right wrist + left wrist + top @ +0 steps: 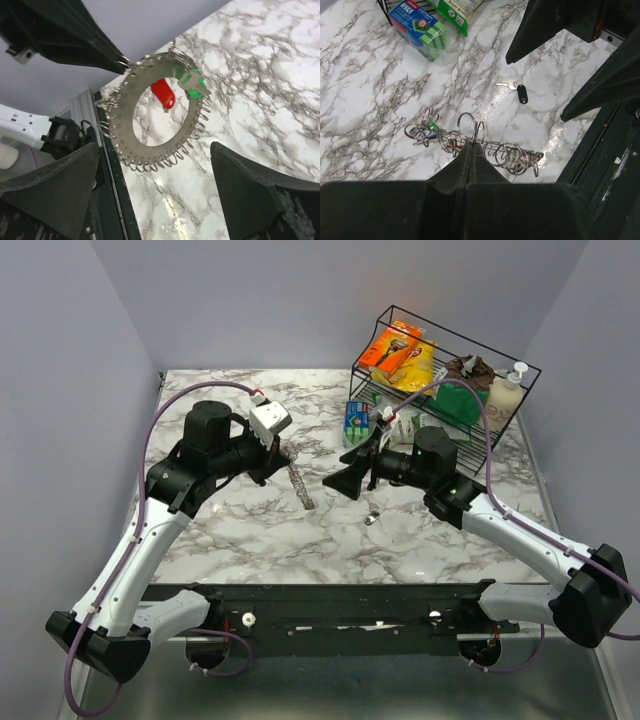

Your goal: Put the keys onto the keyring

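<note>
The keyring point(302, 487) is a flat silver ring plate edged with many small wire loops, with a red and a green tag on it point(125, 130). My left gripper point(283, 462) is shut on one of its loops point(472, 144) and holds it up off the marble table; it shows edge-on in the left wrist view point(505, 152). My right gripper point(345, 480) is open and empty, facing the keyring's flat side, its jaws wide apart point(154, 146). One loose silver key with a black tag point(517, 90) lies on the table below the right gripper point(372, 517).
A black wire rack point(520, 365) with packets and a soap bottle point(508, 390) stands at the back right. A blue and green sponge pack point(357, 420) lies in front of it point(420, 27). The black base rail point(330, 605) runs along the near edge.
</note>
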Motion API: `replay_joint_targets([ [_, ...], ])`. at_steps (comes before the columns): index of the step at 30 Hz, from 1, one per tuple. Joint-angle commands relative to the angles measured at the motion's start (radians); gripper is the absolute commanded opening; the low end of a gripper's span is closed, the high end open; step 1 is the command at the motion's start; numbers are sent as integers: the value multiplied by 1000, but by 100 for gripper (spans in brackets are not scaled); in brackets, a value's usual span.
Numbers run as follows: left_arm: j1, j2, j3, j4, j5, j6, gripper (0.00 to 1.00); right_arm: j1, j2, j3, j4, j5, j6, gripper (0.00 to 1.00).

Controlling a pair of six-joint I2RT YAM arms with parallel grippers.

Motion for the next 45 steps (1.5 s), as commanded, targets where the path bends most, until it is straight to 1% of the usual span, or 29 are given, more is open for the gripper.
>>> replay_joint_targets([
  [1,-6,-15,-16,45,-8,12,0,-36,8,-18,-138,121,47,99],
  [4,-6,-18,-33,54,-5,12,0,-53,25,-30,-204,186,61,98],
  [8,-6,-15,-51,63,1,9,0,-71,74,-33,-353,305,91,97],
  [11,-6,-17,-62,69,2,7,0,-88,112,-45,-404,351,113,97],
  [13,-6,-17,-68,69,8,13,0,-112,123,-79,-406,350,134,96],
  [15,-6,-20,-78,69,21,16,0,-158,132,-116,-401,329,153,96],
  [18,-6,-21,-91,72,31,13,0,-224,143,-150,-376,275,171,88],
  [21,-6,-21,-102,81,39,6,0,-260,169,-174,-360,230,170,86],
  [22,-6,-23,-104,83,44,4,0,-266,176,-179,-358,220,171,83],
  [24,-6,-23,-108,80,45,2,0,-280,212,-185,-356,197,173,81],
  [27,-6,-28,-111,77,47,1,0,-322,253,-205,-326,131,180,73],
  [29,-4,-29,-114,77,47,-2,0,-341,290,-217,-289,73,188,64],
  [30,-6,-29,-114,78,47,-2,0,-349,298,-219,-284,66,188,62],
  [36,-6,-22,-108,77,51,-1,0,-356,334,-214,-272,59,182,59],
  [39,-6,-14,-107,77,47,-2,0,-358,348,-213,-266,49,180,50],
  [41,-6,-11,-105,80,45,-2,0,-358,356,-211,-263,45,179,40],
  [42,-6,-8,-105,78,45,-1,0,-359,365,-211,-264,45,179,38],
  [45,-6,-2,-105,80,50,-2,0,-359,377,-209,-261,46,176,38],
])
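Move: The keys lie flat on the table about 12 cm to the right hand's right, 3 cm farther out and some 27 cm below it. The keyring hangs roughly 11 cm to its left, level with it fore and aft and 4 cm lower; a sponge pack lies about 30 cm ahead and 9 cm right on the table. From the left hand the keys are some 23 cm right, 1 cm ahead and 30 cm down. Right hand drops about 25 cm, swings right to the keys, fingers pitching down, half-closing; left lowers the held keyring. ##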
